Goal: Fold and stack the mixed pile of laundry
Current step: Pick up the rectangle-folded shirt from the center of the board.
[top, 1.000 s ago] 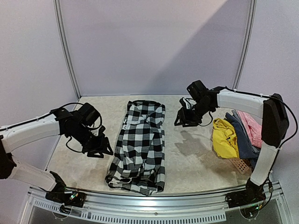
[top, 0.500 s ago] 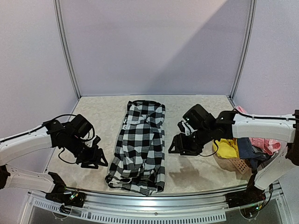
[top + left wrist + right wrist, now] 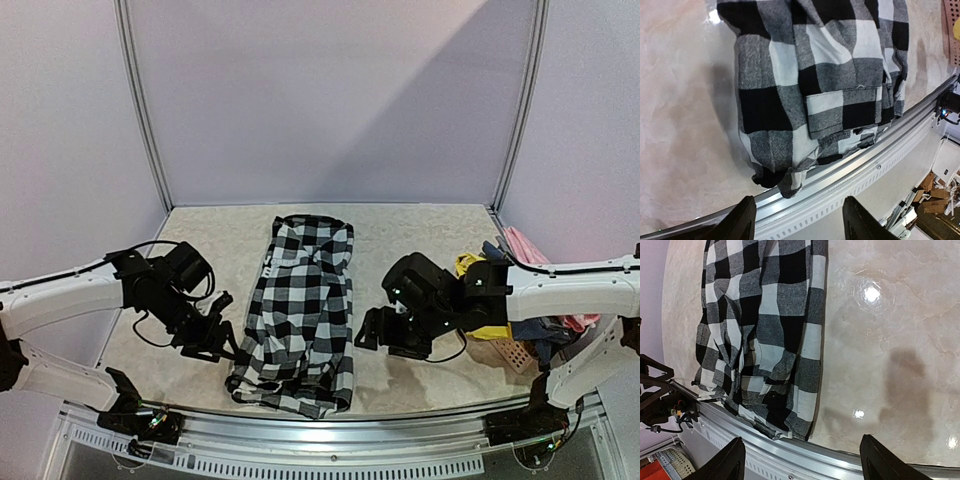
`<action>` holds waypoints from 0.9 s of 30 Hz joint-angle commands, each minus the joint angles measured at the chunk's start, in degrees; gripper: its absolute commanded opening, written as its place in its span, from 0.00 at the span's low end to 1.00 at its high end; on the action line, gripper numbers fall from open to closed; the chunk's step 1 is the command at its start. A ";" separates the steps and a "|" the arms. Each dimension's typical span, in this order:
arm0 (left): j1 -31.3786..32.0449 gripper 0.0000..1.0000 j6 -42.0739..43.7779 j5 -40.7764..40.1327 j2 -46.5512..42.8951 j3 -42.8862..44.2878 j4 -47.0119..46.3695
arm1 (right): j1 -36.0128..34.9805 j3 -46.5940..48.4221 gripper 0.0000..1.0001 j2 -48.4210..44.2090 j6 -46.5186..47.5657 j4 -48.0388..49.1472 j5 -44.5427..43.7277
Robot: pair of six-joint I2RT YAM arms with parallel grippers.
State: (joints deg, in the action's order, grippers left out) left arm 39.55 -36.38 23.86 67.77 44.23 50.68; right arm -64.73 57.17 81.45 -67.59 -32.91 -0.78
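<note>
The black-and-white checked shirt [image 3: 300, 310] lies lengthwise in the middle of the table, folded into a long strip. Its near hem reaches the front rail. My left gripper [image 3: 222, 332] hovers low just left of the shirt's near corner, open and empty. In the left wrist view that gripper [image 3: 799, 200] has the shirt's hem [image 3: 810, 75] ahead of its fingers. My right gripper [image 3: 375, 335] is open and empty beside the shirt's right edge. The right wrist view shows this gripper [image 3: 801, 439] above the shirt's [image 3: 765, 325] near right corner. At the right lie yellow [image 3: 466, 264], pink [image 3: 522, 246] and blue-grey [image 3: 535, 330] garments, partly hidden by the right arm.
A salmon perforated basket [image 3: 505, 352] sits under the pile at the right edge. The metal front rail [image 3: 330, 425] runs right below the shirt's hem. White walls close off the back and both sides.
The right arm swung from the back right down to the shirt's near right side, its jaws widening. The left gripper moved toward the shirt's near left corner, opening a little.
</note>
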 commanded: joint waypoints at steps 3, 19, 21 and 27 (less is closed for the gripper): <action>5.09 0.60 0.86 -5.08 4.93 2.35 -1.22 | -0.40 -4.42 0.81 -1.55 3.01 3.28 -2.13; 12.72 0.57 -2.52 -9.70 14.43 -0.28 -7.75 | -1.14 -12.13 0.81 -0.35 3.87 13.99 6.84; 13.39 0.50 -3.11 -9.60 15.81 -1.46 -10.41 | -1.28 -12.62 0.80 0.21 3.88 15.07 7.26; 14.87 0.15 -6.51 -9.28 15.55 -4.54 -17.20 | -2.12 -13.40 0.79 1.42 4.00 15.71 7.95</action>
State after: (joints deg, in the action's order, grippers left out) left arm 52.58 -40.38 14.83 84.12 41.28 39.68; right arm -65.76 45.23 81.87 -64.12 -18.81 6.35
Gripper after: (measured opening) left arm 0.216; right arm 0.792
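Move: The folded shirt's near-left corner lies about 8 cm below the left gripper, some 2 cm back and 2 cm to its right; the metal rail runs roughly 6 cm back, about 9 cm down. The shirt's middle is some 17 cm ahead and 14 cm right of this gripper. From the right gripper, the shirt's near-right corner is about 8 cm back, 2 cm left and 11 cm below. Drop the left gripper about 8 cm onto the shirt's near-left corner, easing slightly back and right and rolling the fingers some 15 degrees nearer to vertical; just before reaching the bottom, close them and pinch the cloth. Meanwhile lower the right gripper about 5 cm and draw it 3 cm back towards the near-right corner, fingers wide and clear of the shirt. ##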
